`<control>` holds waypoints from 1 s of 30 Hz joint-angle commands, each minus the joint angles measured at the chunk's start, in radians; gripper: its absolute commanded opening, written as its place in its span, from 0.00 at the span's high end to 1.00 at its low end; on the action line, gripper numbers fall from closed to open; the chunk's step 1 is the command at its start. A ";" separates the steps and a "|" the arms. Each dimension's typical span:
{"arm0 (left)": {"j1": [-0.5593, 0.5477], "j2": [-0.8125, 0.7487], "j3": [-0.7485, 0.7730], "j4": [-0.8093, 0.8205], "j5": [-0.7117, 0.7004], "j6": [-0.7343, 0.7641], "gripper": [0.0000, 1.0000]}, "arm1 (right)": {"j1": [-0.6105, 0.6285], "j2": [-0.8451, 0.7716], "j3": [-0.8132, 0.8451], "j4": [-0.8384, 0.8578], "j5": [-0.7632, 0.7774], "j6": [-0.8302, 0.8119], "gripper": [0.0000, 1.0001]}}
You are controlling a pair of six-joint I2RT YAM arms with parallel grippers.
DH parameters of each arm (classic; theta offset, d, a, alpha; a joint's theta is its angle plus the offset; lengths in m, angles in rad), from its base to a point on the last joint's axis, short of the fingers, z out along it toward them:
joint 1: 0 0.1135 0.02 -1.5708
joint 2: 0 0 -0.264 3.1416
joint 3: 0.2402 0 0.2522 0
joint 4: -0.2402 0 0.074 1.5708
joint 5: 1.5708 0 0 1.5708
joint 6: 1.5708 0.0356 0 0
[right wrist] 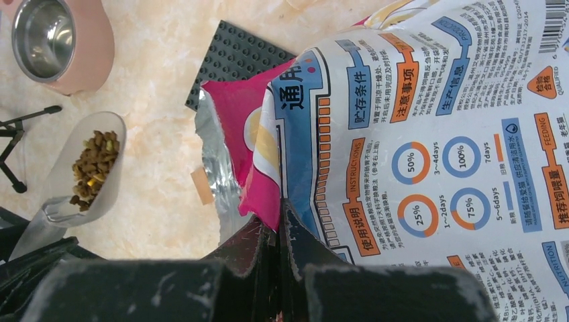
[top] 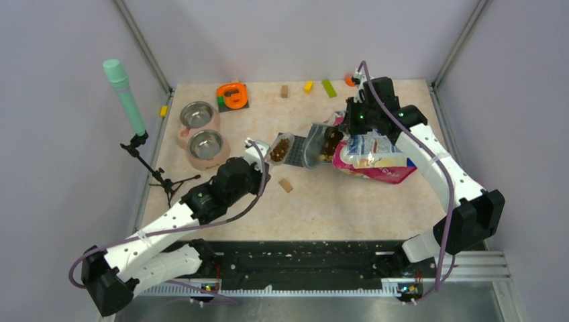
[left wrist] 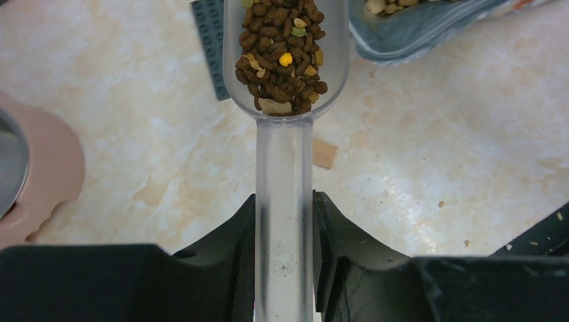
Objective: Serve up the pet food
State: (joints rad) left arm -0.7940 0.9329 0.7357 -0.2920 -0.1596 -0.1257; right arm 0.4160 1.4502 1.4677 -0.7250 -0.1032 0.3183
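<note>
The pet food is dark-brown kibble (left wrist: 282, 57) heaped in a clear plastic scoop (top: 280, 149). My left gripper (left wrist: 284, 228) is shut on the scoop's handle and holds it level over the table, just left of the bag's mouth. The pink-and-blue bag (top: 372, 157) lies on its side, its open silver mouth (top: 322, 144) showing more kibble. My right gripper (right wrist: 282, 228) is shut on the bag's pink top edge (right wrist: 258, 154). In the right wrist view the loaded scoop (right wrist: 87, 168) sits at the left, apart from the bag (right wrist: 416, 134).
A pink stand with two steel bowls (top: 204, 143) (top: 196, 115) sits left of the scoop. A dark grey studded plate (right wrist: 235, 60) lies just left of the bag's mouth. A tan block (top: 286, 185) lies mid-table. A green-topped tripod (top: 124, 94), an orange piece (top: 233, 95) and small blocks (top: 308, 86) stand at the back.
</note>
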 commanded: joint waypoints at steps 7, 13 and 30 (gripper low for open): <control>0.018 0.100 0.119 -0.189 -0.361 -0.247 1.00 | 0.006 0.029 0.110 0.119 -0.077 0.017 1.00; 0.104 0.260 0.257 -0.320 -0.351 -0.416 1.00 | 0.006 0.028 0.113 0.113 -0.079 0.010 1.00; 0.329 0.326 0.354 -0.478 -0.334 -0.598 1.00 | 0.007 -0.003 0.072 0.125 -0.096 0.014 1.00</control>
State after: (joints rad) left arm -0.4900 1.2476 1.0283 -0.7193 -0.4812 -0.6296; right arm 0.4160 1.4944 1.5074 -0.7177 -0.1368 0.3172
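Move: The left hand holds the loaded scoop by its handle. The near pet bowl lies about 15 cm ahead of this hand, 23 cm to its left and 14 cm below. The far bowl is some 29 cm ahead and 26 cm left; the dark baseplate is about 15 cm ahead and 11 cm right, and the wooden block 2 cm ahead and 7 cm right. From the right hand, which pinches the food bag's mouth, the near bowl lies about 53 cm left, 2 cm ahead and 20 cm down. Still gripping the scoop handle, the left hand carries the kibble towards the near bowl: first left, then left and forward, about 12 cm left and 6 cm forward in all, sinking 3 cm early on. Meanwhile it swings the scoop counter-clockwise by some 50 degrees and tips further down. The right fingers keep their pinch on the bag. ##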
